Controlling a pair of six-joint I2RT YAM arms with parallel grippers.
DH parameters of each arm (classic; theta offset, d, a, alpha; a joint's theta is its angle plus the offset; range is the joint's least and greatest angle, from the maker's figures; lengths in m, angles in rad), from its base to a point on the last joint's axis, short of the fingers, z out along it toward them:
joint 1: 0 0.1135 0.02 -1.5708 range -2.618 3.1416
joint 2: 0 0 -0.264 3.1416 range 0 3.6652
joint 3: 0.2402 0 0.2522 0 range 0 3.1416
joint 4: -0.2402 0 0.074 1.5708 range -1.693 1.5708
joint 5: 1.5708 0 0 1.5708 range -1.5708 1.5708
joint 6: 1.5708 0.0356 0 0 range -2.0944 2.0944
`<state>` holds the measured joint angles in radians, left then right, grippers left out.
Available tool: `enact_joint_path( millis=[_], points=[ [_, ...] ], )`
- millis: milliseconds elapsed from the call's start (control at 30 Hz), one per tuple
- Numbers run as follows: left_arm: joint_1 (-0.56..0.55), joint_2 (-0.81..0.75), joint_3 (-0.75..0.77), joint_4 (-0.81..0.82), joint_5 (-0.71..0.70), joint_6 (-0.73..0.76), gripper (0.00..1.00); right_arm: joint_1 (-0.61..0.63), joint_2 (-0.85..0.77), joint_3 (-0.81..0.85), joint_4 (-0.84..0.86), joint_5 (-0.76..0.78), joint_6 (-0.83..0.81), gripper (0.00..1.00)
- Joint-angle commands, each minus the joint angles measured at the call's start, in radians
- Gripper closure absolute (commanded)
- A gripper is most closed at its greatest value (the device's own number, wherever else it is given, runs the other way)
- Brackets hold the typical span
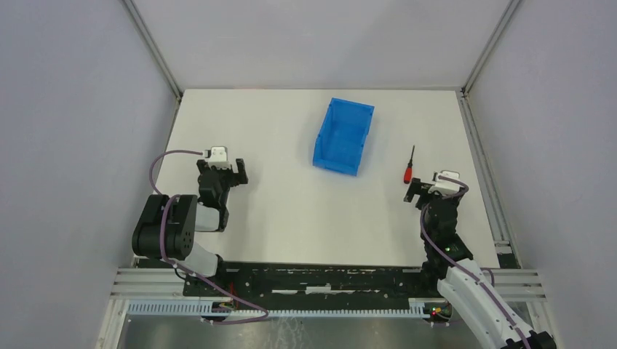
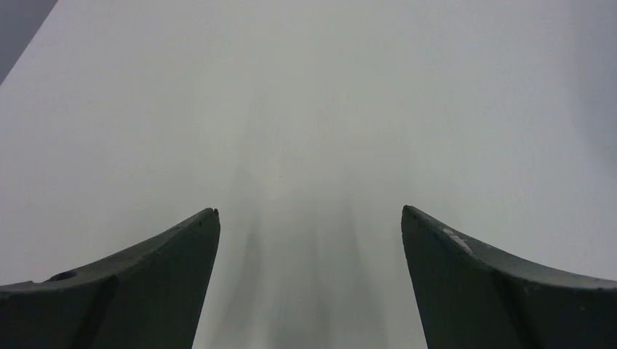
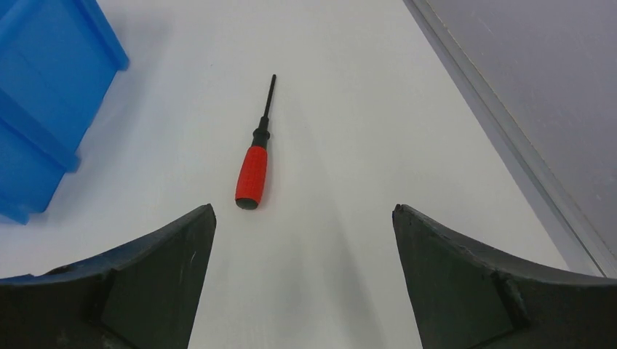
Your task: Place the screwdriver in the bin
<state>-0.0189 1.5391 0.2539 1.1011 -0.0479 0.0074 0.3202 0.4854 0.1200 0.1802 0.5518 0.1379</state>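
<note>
The screwdriver [image 1: 409, 169] lies flat on the white table, red handle toward me and thin black shaft pointing away. In the right wrist view the screwdriver [image 3: 252, 174] rests just beyond my left fingertip. My right gripper [image 3: 304, 209] is open and holds nothing; from above, the right gripper [image 1: 425, 186] sits just to the near right of the handle. The blue bin [image 1: 343, 135] stands left of the screwdriver, and a corner of the bin [image 3: 44, 94] shows in the right wrist view. My left gripper [image 2: 311, 211] is open over bare table; seen from above, this left gripper [image 1: 227, 170] is far left of the bin.
A metal rail [image 1: 484, 167] runs along the table's right edge, close to the screwdriver; the same rail [image 3: 509, 131] shows in the right wrist view. Grey walls enclose the table on three sides. The arm bases sit on a black frame [image 1: 320, 280] at the near edge.
</note>
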Motion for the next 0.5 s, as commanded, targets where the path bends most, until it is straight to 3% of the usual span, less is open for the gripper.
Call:
enact_joint_path(
  millis=[0,100,233,333,467],
  points=[
    [-0.001,-0.011,0.004,0.039,-0.004,-0.031,0.00,0.001,-0.002,0.004,0.084,0.122,0.078,0.02],
    [-0.001,-0.011,0.004,0.039,-0.003,-0.032,0.00,0.002,0.026,0.073,0.052,0.183,0.076,0.02],
    [-0.001,-0.011,0.004,0.039,-0.004,-0.032,0.00,0.003,0.104,0.257,0.006,0.023,-0.065,0.02],
    [-0.001,-0.011,0.004,0.039,-0.004,-0.032,0.00,-0.005,0.266,0.535,-0.156,0.050,-0.092,0.02],
    [-0.001,-0.011,0.004,0.040,-0.004,-0.032,0.00,-0.107,0.653,1.056,-0.577,-0.146,-0.069,0.02]
  ],
)
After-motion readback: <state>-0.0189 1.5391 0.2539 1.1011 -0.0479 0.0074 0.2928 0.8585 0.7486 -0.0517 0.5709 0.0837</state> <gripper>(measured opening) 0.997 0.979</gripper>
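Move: Ahead of the open right hand, about 18 cm out, 3 cm to its left and some 11 cm below, lies the screwdriver, its red handle nearer the robot. The bin stands roughly 27 cm ahead, 26 cm left and 9 cm below that hand. From the idle left hand the screwdriver is about 6 cm ahead, 62 cm to the right and 6 cm below. Climbing fast, the right hand rises about 15 cm and reaches some 6 cm forward over the table towards the far side, ending well above the level of the screwdriver. Before the climb it slips barely 1.5 cm right with a slight clockwise swing of the wrist, most of which then comes back. Fingers stay wide open, still pointing forward, touching nothing. ##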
